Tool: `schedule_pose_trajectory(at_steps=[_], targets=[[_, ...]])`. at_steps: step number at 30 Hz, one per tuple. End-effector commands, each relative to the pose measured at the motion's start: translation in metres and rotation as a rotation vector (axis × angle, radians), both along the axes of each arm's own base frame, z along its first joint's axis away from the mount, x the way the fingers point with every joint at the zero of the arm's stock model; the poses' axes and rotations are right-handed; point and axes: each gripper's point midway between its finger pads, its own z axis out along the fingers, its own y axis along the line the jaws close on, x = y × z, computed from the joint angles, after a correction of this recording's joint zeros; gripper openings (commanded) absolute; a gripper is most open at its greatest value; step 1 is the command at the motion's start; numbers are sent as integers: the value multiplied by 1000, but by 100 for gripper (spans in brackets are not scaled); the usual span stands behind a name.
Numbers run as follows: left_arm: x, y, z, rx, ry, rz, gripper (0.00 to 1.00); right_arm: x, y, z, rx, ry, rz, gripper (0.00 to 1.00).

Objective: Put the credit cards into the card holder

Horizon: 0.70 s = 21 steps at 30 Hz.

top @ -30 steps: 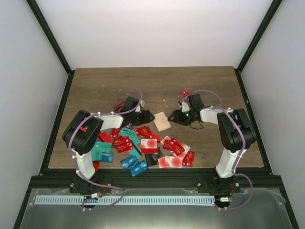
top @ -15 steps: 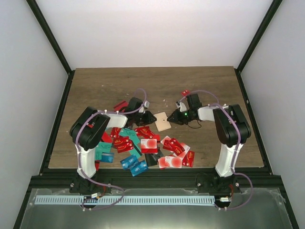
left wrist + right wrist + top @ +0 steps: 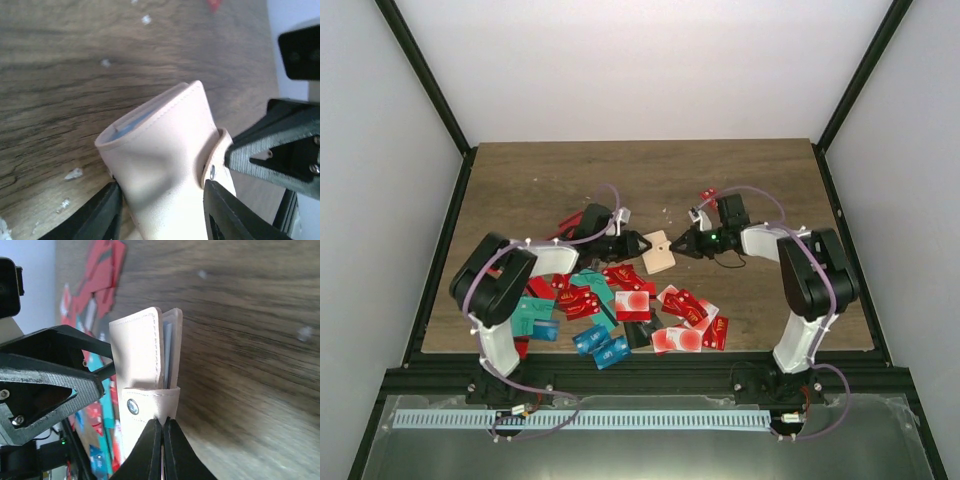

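The beige card holder (image 3: 659,253) lies mid-table between my two grippers. My left gripper (image 3: 640,243) grips its body: in the left wrist view the card holder (image 3: 165,150) sits dented between both black fingers (image 3: 102,215), light blue lining showing at its mouth. My right gripper (image 3: 681,243) is shut, its tips pinching the snap tab (image 3: 150,402) of the card holder (image 3: 137,350), seen edge-on with my right gripper (image 3: 162,424) below it. The credit cards (image 3: 610,300), mostly red with some teal and blue, lie scattered in front of the holder.
One red card (image 3: 708,195) lies apart behind the right arm. More red cards (image 3: 570,220) lie behind the left arm. The black frame rail (image 3: 640,375) runs along the near table edge. White crumbs (image 3: 74,174) dot the wood.
Both grippers have moved inward onto the card holder. The right jaws went from open to fully shut on the tab. The left fingers narrowed onto the holder's sides.
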Motion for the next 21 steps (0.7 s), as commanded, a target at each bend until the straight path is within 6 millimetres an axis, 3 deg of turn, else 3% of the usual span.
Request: schedule_pose_trajectory(at_steps=[1,9,15,21], targets=[[1,0,54,-56,-157,-20,51,-5,15,47,127,-84,59,1],[-4,53,99,-10,-299,94,80,-16,22,97,259,-149,102,1],[-22,78,135,-128,-365,117,83,-25,26,146,360,-224,146,1],[-50,73,174,-376,-392,18,83,-35,27,186,432,-302,183,1]])
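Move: The card holder is already pinched by its strap edge in my right fingers, its middle about 3 cm left and 1 cm back of that hand. My left fingers are already part open around its other end, its middle some 3 cm right and 2 cm back of that hand. From my right hand, the red card cluster lies about 12 cm left and 7 cm back, the lone red card some 10 cm right and 12 cm forward, both roughly 4 cm below. I raise both hands off the table area together. My right keeps its pinch on the strap edge and carries the card holder up about 15 cm, tipping its fingers some 20 degrees closer to level. My left opens wide, comes free of the holder and climbs about 14 cm, then also swings away to the left by some 8 cm, with a little back, its fingers tilting up. ##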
